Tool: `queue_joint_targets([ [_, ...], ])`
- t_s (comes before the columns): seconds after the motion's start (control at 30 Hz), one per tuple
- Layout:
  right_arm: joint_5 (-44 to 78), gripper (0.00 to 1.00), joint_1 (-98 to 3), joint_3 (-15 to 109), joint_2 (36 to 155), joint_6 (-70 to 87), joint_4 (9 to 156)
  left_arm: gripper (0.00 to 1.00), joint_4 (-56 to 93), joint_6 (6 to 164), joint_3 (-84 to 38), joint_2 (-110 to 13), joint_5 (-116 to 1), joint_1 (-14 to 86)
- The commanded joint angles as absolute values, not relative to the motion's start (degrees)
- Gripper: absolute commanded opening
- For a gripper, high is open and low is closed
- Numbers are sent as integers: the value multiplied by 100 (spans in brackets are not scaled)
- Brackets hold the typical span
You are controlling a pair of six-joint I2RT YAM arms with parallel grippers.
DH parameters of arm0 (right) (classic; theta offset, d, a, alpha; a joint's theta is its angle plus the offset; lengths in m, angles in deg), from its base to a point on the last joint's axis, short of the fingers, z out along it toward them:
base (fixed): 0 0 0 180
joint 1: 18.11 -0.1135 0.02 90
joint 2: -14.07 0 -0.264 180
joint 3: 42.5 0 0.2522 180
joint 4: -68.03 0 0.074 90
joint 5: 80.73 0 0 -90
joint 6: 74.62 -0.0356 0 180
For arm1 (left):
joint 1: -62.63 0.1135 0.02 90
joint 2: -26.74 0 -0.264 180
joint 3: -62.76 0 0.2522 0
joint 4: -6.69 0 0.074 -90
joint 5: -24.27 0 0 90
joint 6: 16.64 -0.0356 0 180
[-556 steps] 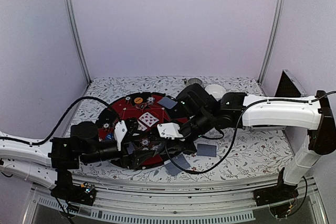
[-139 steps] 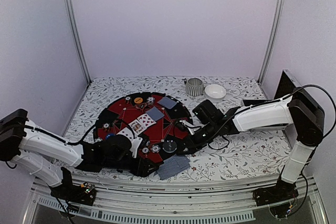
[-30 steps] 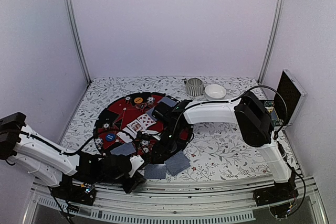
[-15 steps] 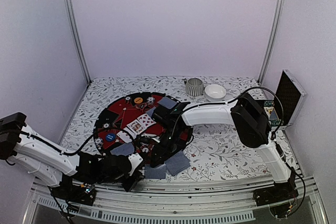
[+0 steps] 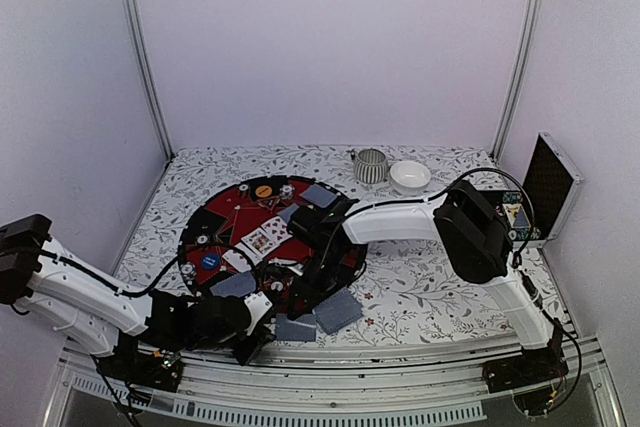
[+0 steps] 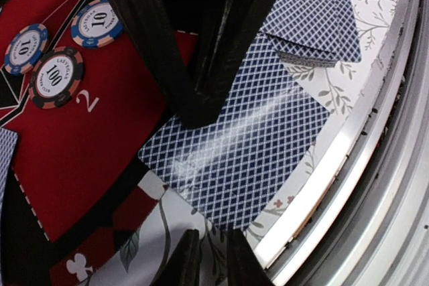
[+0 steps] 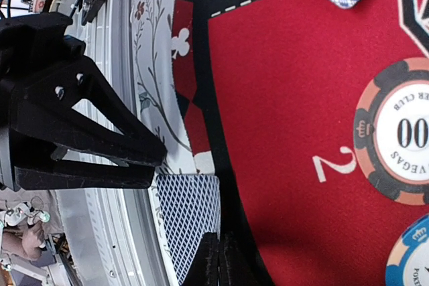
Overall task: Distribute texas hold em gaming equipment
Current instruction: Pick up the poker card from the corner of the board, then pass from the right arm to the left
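Observation:
A single grey-blue-backed card (image 6: pixel 241 152) lies flat, half on the red-and-black mat (image 6: pixel 87 159) and half on the flowered cloth at the front edge. My right gripper (image 7: pixel 218 259) points down with its shut tips on that card (image 7: pixel 188 219); the card stays flat. My left gripper (image 6: pixel 209 262) hovers low just before the card, its fingers a narrow gap apart with nothing between them. A small stack of cards (image 6: pixel 315 25) lies beside it. Blue chips (image 6: pixel 97 23) and a black chip (image 6: pixel 57 77) sit on the mat. Face-up cards (image 5: pixel 262 239) lie mid-mat.
A ribbed grey cup (image 5: pixel 371 165) and a white bowl (image 5: pixel 410 175) stand at the back. A black open case (image 5: pixel 548 187) leans at the right wall. The metal front rail (image 5: pixel 350 357) runs just below the cards. The two grippers are close together.
My right gripper's jaws have closed and its tips have come down onto the single card near the front edge. The left arm has also come down.

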State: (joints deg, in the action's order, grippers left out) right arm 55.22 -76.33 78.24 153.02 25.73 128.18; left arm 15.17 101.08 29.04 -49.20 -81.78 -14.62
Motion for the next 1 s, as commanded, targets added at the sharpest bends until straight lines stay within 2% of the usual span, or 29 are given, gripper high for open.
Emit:
queue_joint_targets([
  [0.0,5508,2,-7732,7898,15521,2532,12965,17,1509,10191,2990,-4820,-8328,-1467],
  [0.13,5776,2,-7611,7997,15263,2314,12794,18,1816,10282,2893,-4336,-8488,-1451],
  [0.2,5990,2,-7470,7958,14995,2114,12476,23,2033,10268,2786,-3870,-8525,-1451],
  [0.33,6229,2,-7251,7736,14150,1417,11389,52,2156,10273,2702,-2572,-8717,-1444],
  [0.43,6067,2,-7109,7408,13558,634,10199,70,2143,10462,2764,-1433,-9133,-1355],
  [0.53,5668,2,-6967,6837,13015,-269,8869,74,1974,10550,2874,-471,-9287,-1115],
  [0.63,5322,2,-6959,6151,12533,-1004,7540,79,1869,10513,2820,-74,-9232,-848],
  [0.8,4868,2,-7166,5560,12177,-1410,6425,87,1594,10286,2444,-571,-8743,-160],
  [0.97,4893,2,-7278,5408,12046,-1509,5948,87,1164,10234,1963,-1289,-8036,564],
])
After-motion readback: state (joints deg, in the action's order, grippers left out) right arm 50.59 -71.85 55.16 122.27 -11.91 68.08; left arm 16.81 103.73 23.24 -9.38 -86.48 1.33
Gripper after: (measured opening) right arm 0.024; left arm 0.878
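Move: My right fingers are already shut on the far edge of the poker card. Its middle lies about 3 cm back and 1 cm right of them, or some 2 cm ahead and 5 cm right of my left hand. From the right hand, the deck stands 10 cm right and 1 cm ahead, the near 100 chip 6 cm ahead and 3 cm left, and the face-up card row 18 cm ahead and 7 cm left, all about 2 cm lower. I keep the card pinched in my right fingers and lift it quickly off the table, about 26 cm up and some 8 cm forward over the board, swinging those fingers up by about 40 degrees until they point nearly level to the left. My left hand leaves the card's near-left corner and rises alongside, about 24 cm, with some forward and left travel, opening wide and levelling towards the right. ##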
